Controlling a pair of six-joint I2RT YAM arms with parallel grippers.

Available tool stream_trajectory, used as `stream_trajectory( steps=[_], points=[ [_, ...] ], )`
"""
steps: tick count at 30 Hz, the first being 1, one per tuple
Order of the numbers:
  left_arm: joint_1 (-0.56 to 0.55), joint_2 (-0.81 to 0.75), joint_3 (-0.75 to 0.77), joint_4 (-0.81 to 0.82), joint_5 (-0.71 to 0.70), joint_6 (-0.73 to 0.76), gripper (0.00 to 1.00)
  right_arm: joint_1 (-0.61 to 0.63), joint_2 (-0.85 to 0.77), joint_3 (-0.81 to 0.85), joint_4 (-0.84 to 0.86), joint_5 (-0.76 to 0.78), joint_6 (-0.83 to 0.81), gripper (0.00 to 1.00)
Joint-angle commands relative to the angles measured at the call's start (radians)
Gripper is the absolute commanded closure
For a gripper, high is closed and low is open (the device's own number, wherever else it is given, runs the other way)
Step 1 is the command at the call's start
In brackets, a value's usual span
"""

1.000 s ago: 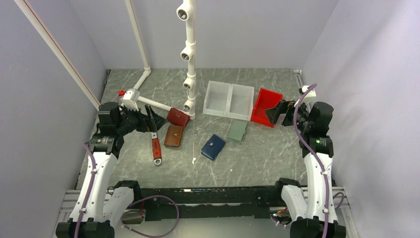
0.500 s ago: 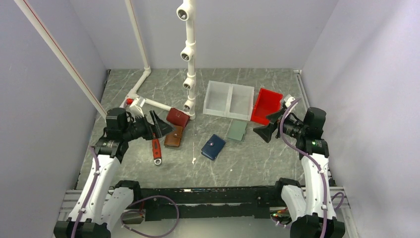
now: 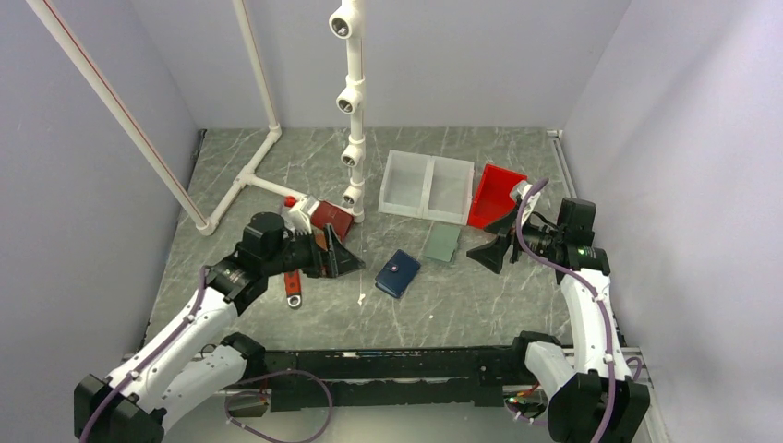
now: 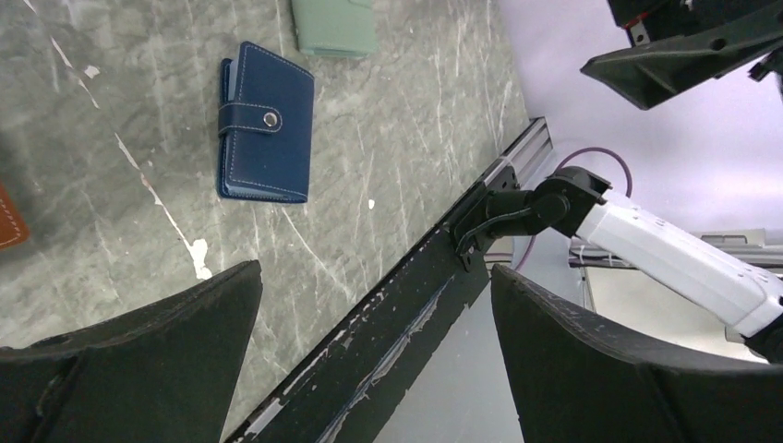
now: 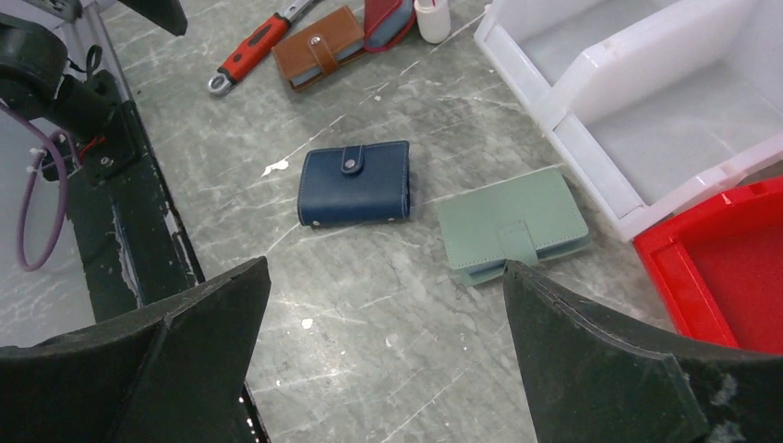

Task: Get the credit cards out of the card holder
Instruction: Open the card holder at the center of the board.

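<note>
The card holder (image 3: pixel 398 273) is a navy blue wallet lying flat in the middle of the table, folded shut with its strap snapped. It also shows in the left wrist view (image 4: pixel 266 123) and the right wrist view (image 5: pixel 355 183). The credit cards are hidden inside it. My left gripper (image 3: pixel 343 258) hangs open just left of the holder, its jaws (image 4: pixel 376 270) wide apart and empty. Off to the holder's right, my right gripper (image 3: pixel 494 242) is open and above the table, with nothing between its fingertips (image 5: pixel 385 266).
A grey-green wallet (image 3: pixel 442 243) lies right of the holder. A dark red wallet (image 3: pixel 334 215), a brown wallet (image 5: pixel 320 48) and a red-handled wrench (image 3: pixel 293 293) lie by the left arm. White bins (image 3: pixel 429 186), a red bin (image 3: pixel 494 194) and a PVC pipe stand (image 3: pixel 351 111) stand behind.
My left arm has swung right from the table's left side to just beside the card holder. The right gripper has drifted a little left and nearer. Both have stayed open.
</note>
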Motion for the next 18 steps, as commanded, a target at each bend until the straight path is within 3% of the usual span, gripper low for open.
stream_trajectory(
  steps=[1, 18],
  points=[
    [-0.074, 0.035, -0.039, 0.153, -0.109, -0.062, 0.01, 0.005, 0.011, 0.055, -0.036, -0.027, -0.059, 0.00],
    [-0.135, 0.102, -0.169, 0.382, -0.196, -0.172, 0.01, 0.006, 0.023, 0.056, -0.044, -0.006, -0.071, 0.00]
  ],
)
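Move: The navy card holder lies about 8 cm ahead of the left hand, 11 cm to its right and some 18 cm below. The green card holder sits roughly 10 cm farther out than the navy one and 12 cm to its right; the brown card holder is about 7 cm farther out and 19 cm to its left. From the right hand the navy holder is about 18 cm left, 4 cm ahead and 19 cm below. Downwards first of all, by about 4 cm, and some 3 cm to the right, the left hand closes in on the navy card holder with wide-open fingers, slowing towards the end. It edges slightly forward late on, its wrist barely turning, and stays in the air above the table, touching nothing. ##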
